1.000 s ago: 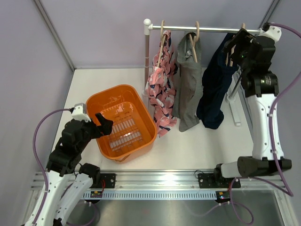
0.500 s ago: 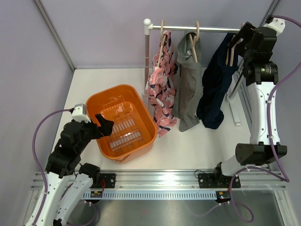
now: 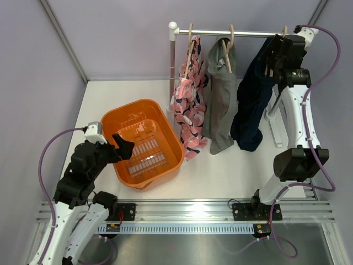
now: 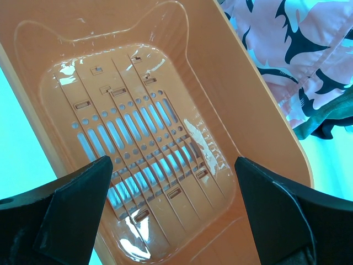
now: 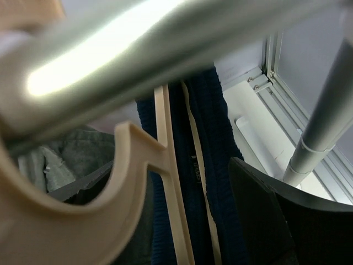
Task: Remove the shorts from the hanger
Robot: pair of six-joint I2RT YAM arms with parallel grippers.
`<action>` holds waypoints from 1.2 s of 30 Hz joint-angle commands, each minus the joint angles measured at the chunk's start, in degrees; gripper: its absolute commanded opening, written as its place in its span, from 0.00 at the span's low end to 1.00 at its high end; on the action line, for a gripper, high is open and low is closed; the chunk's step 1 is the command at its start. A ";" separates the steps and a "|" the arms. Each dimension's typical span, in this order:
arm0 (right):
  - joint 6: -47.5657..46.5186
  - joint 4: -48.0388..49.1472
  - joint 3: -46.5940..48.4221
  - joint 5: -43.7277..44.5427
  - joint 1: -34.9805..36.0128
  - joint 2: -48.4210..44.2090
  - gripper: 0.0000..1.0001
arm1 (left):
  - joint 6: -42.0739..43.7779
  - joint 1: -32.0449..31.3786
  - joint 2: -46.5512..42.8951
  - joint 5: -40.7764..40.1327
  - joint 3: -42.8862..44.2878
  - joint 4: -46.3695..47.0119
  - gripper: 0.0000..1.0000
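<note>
Three shorts hang on wooden hangers from a metal rail [image 3: 248,33]: pink patterned [image 3: 189,105], grey [image 3: 222,105] and dark navy [image 3: 251,105]. My right gripper [image 3: 274,52] is high up at the rail, at the top of the navy shorts. In the right wrist view it [image 5: 176,212] is open. The navy waistband [image 5: 207,165] and its hanger [image 5: 165,182] lie between the wide-apart fingers [image 5: 265,221], just under the rail [image 5: 165,33]. My left gripper [image 3: 122,146] hangs open over the orange basket [image 3: 165,118], holding nothing.
The left wrist view looks down into the slotted basket [image 4: 259,110] between that gripper's [image 4: 171,215] jaws, with the pink shorts [image 4: 298,49] beside its rim. A rack upright [image 5: 325,127] stands right of my right gripper. Grey walls close in the back and sides.
My right arm has moved down and sideways, bringing its gripper close under the rail at the navy shorts' hanger, and its jaws have narrowed a little. The left arm has not moved.
</note>
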 commanded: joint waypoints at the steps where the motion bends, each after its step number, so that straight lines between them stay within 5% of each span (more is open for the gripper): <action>1: 0.55 3.67 1.98 1.89 -0.15 0.96 0.82 | 0.88 -0.52 -0.47 1.32 0.99 2.74 0.99; 36: -5.69 14.92 -6.01 0.66 -0.15 1.23 0.51 | 0.70 -2.99 -0.91 -0.09 1.08 2.30 0.99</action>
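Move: The top of the navy shorts on their hanger lies about 3 cm ahead of the right hand, 2 cm to its left and 4 cm lower, just under the rod. The grey shorts hang some 18 cm to the hand's left, level with it and about 14 cm lower. From the left hand, the navy shorts' top is roughly 32 cm ahead, 50 cm right and 12 cm up. The right hand eases about 3 cm forward at the navy shorts' top, fingers closing to roughly half-open. ##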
